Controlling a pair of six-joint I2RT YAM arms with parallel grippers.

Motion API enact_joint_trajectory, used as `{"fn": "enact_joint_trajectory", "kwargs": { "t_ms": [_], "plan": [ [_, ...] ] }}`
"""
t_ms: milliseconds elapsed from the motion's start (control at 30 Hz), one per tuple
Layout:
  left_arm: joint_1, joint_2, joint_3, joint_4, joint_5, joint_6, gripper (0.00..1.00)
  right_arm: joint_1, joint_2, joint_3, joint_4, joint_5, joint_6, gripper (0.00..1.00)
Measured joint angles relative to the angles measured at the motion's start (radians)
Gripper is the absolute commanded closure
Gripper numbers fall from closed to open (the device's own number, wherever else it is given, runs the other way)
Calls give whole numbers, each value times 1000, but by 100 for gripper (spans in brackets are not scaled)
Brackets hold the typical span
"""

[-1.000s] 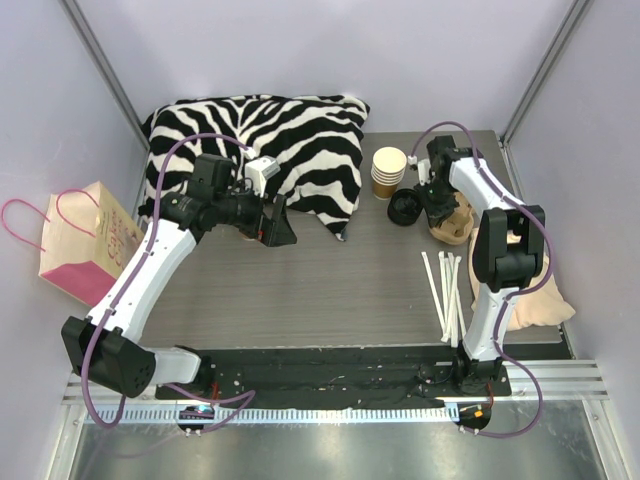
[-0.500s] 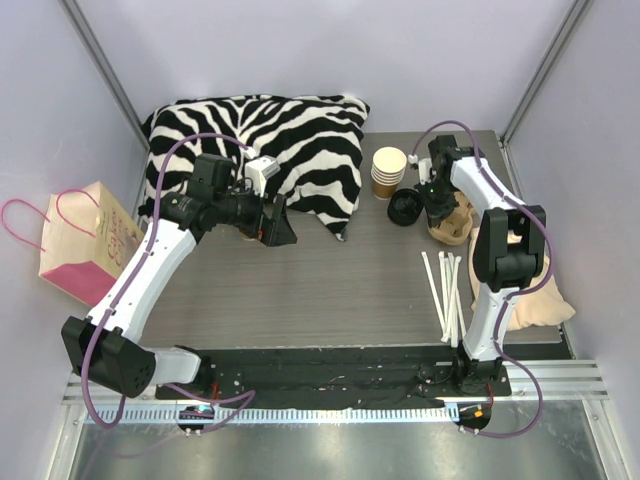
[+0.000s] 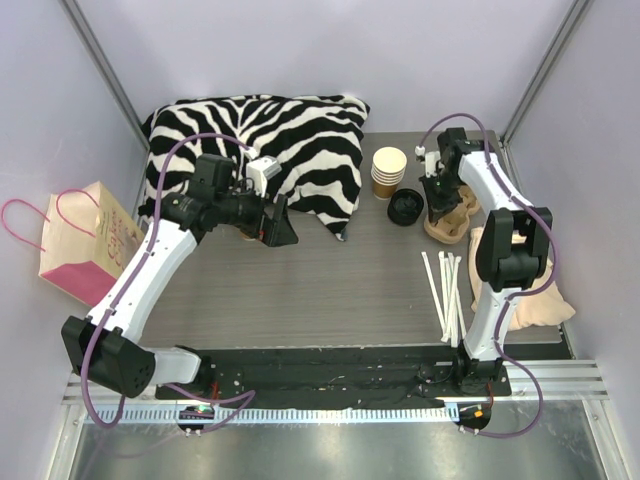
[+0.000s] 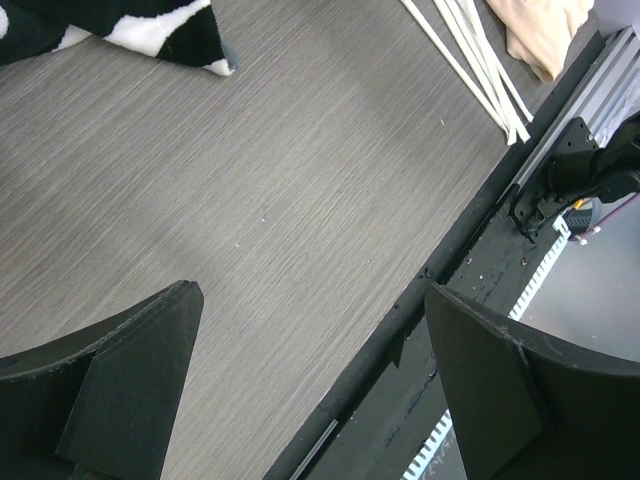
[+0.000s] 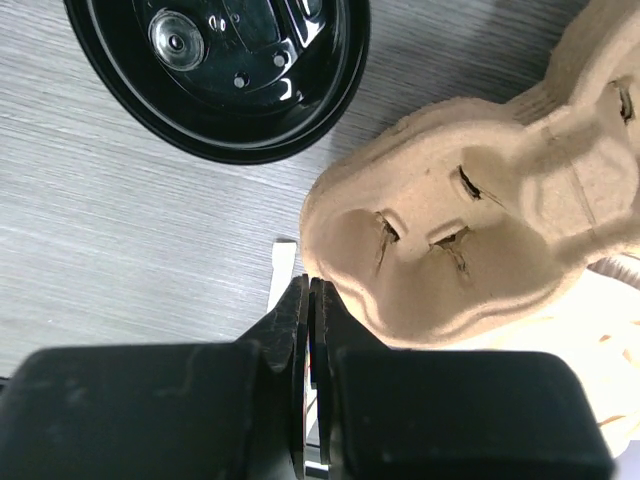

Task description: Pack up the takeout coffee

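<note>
The takeout coffee does not show plainly. Only a brown sliver (image 3: 246,234) peeks out under the left wrist, and I cannot tell what it is. My left gripper (image 3: 276,222) (image 4: 310,295) hangs open over bare table in front of the zebra pillow, with nothing between its fingers. My right gripper (image 3: 437,196) (image 5: 310,282) is shut, its tips pressed together right at the rim of the moulded pulp cup carrier (image 3: 449,222) (image 5: 470,250). No part of the carrier shows between the jaws. The carrier's wells are empty.
A black lid (image 3: 405,208) (image 5: 220,70) lies left of the carrier, with a stack of lidless paper cups (image 3: 388,172) behind it. White straws (image 3: 447,290) (image 4: 465,50) and beige cloth (image 3: 535,295) lie right. Zebra pillow (image 3: 290,140) at back, paper bag (image 3: 88,245) far left.
The right gripper has closed and shifted slightly back and to the right by the carrier's rim. The left arm has not moved.
</note>
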Motion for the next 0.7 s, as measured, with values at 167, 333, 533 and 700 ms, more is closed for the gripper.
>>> {"fn": "enact_joint_trajectory", "kwargs": {
  "t_ms": [167,333,533,700],
  "plan": [
    [-15,1,-31,56,12,-32,5,-27,-4,24,-23,-34,5,99],
    [-70,64,-54,166,45,-114,5,-45,-13,32,-36,-49,2,69],
    [-183,218,12,246,66,-178,5,-45,-27,-18,-22,-48,-48,53],
    [-243,281,70,288,68,-206,5,-45,-34,-70,-16,-36,-101,62]
  ]
}}
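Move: Just ahead and to the right of the right hand's shut fingertips sits the cardboard cup holder, its middle about 5 cm forward, 5 cm right and 3 cm below. From that hand the black lid lies roughly 3 cm ahead and 7 cm left, the white cup stack about 8 cm ahead and 12 cm left. From the open left hand, the holder is some 41 cm right, 14 cm ahead and 18 cm lower. Sweeping about 12 cm to the right and sinking some 3 cm, the wide-open left hand heads through free air towards the cup holder, turning about 10 degrees clockwise. The right hand, still pinching the holder's near-left rim, rises another centimetre, then spreads its fingers to nearly half open, drawing back and down about 2 cm each and slightly right, over that same rim. ##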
